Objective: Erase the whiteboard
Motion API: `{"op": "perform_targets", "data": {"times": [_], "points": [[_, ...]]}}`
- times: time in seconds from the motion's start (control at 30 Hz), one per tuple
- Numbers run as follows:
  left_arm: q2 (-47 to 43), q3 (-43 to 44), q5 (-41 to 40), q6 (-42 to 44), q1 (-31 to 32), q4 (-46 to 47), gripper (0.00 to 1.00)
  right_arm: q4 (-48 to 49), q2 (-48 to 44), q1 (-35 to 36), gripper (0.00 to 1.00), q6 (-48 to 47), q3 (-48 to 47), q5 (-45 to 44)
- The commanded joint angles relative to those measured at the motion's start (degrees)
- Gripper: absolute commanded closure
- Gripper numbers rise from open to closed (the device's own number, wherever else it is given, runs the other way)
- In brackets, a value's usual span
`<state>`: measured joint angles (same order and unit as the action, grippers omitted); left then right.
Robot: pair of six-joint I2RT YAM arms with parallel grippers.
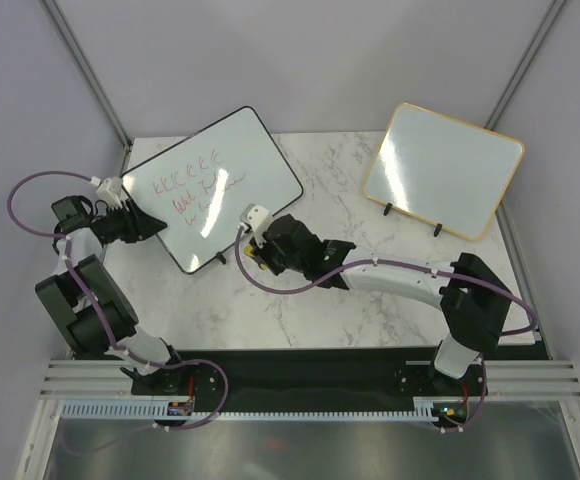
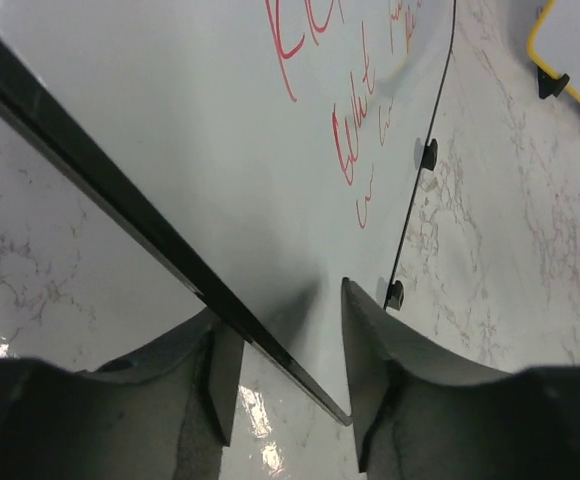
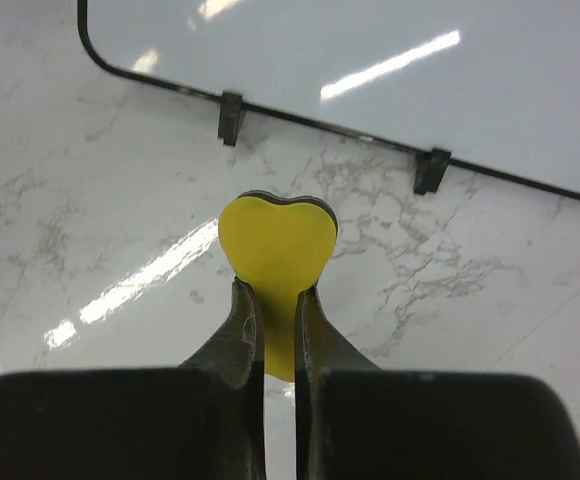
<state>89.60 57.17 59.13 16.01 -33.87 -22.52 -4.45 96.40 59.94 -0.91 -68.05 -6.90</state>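
Note:
The whiteboard [image 1: 232, 205], black-framed with red scribbles [image 1: 195, 185], stands tilted at the back left. My left gripper [image 1: 155, 222] is at the middle of its left edge. In the left wrist view the whiteboard [image 2: 220, 150] has its black frame running between the fingers [image 2: 370, 350]. One finger is under the board and one on its white face, and they are still closing on it. My right gripper [image 3: 278, 290] is shut on a thin yellow heart-shaped eraser [image 3: 275, 245]. It hovers over the marble just in front of the whiteboard's near edge [image 3: 370, 60].
A second white board with a gold frame [image 1: 442, 170] stands on small feet at the back right; its corner [image 2: 570, 40] shows in the left wrist view. Marble table [image 1: 300, 300] lies between the boards and the arm bases.

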Motion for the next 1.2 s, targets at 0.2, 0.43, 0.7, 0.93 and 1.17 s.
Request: {"op": "perform_targets", "data": {"times": [0.2,0.43,0.7,0.93,1.17], "points": [[1.63,3.92,4.15,3.06,0.29,1.78,0.82,7.79,9.22,-6.50,1.00,-2.08,-14.46,5.49],[4.35,5.67,3.62,9.38,0.29,-1.03,0.98,9.46,18.81,-8.96,1.00,-1.64,-25.80,8.30],[4.18,6.64,2.13,16.94,0.56,-4.01,0.98,12.88,28.92,-9.67,1.00,0.91,-38.47,2.60],[4.53,7.43,0.81,18.35,0.82,-5.43,0.98,11.57,35.78,-9.84,1.00,3.10,-46.02,-4.17],[3.47,7.43,0.11,18.35,1.26,-5.69,0.98,7.89,43.94,-10.46,1.00,2.67,-55.69,-7.69]]}}
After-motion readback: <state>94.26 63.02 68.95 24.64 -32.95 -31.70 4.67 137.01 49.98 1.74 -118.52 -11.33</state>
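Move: The right hand already holds the yellow eraser; the red writing on the whiteboard lies about 18 cm ahead and 15 cm to its left, roughly level with it. The board's near foot is some 5 cm ahead, 10 cm left and 12 cm below, the far foot about 13 cm ahead, 1 cm right and equally low. The left hand has the board's left edge right between its open fingers, the writing about 9 cm ahead and 10 cm right. The left fingers close and pinch the board's left edge, the hand shifting about 2 cm right and a little up while it turns some 10 degrees clockwise, then holding there. Meanwhile the right hand, keeping its grip on the eraser, sweeps about 21 cm forward and 10 cm left over the board's lower edge to the writing, rising some 5 cm at first and easing down slightly at the end as its wrist rolls left side up and turns clockwise. ##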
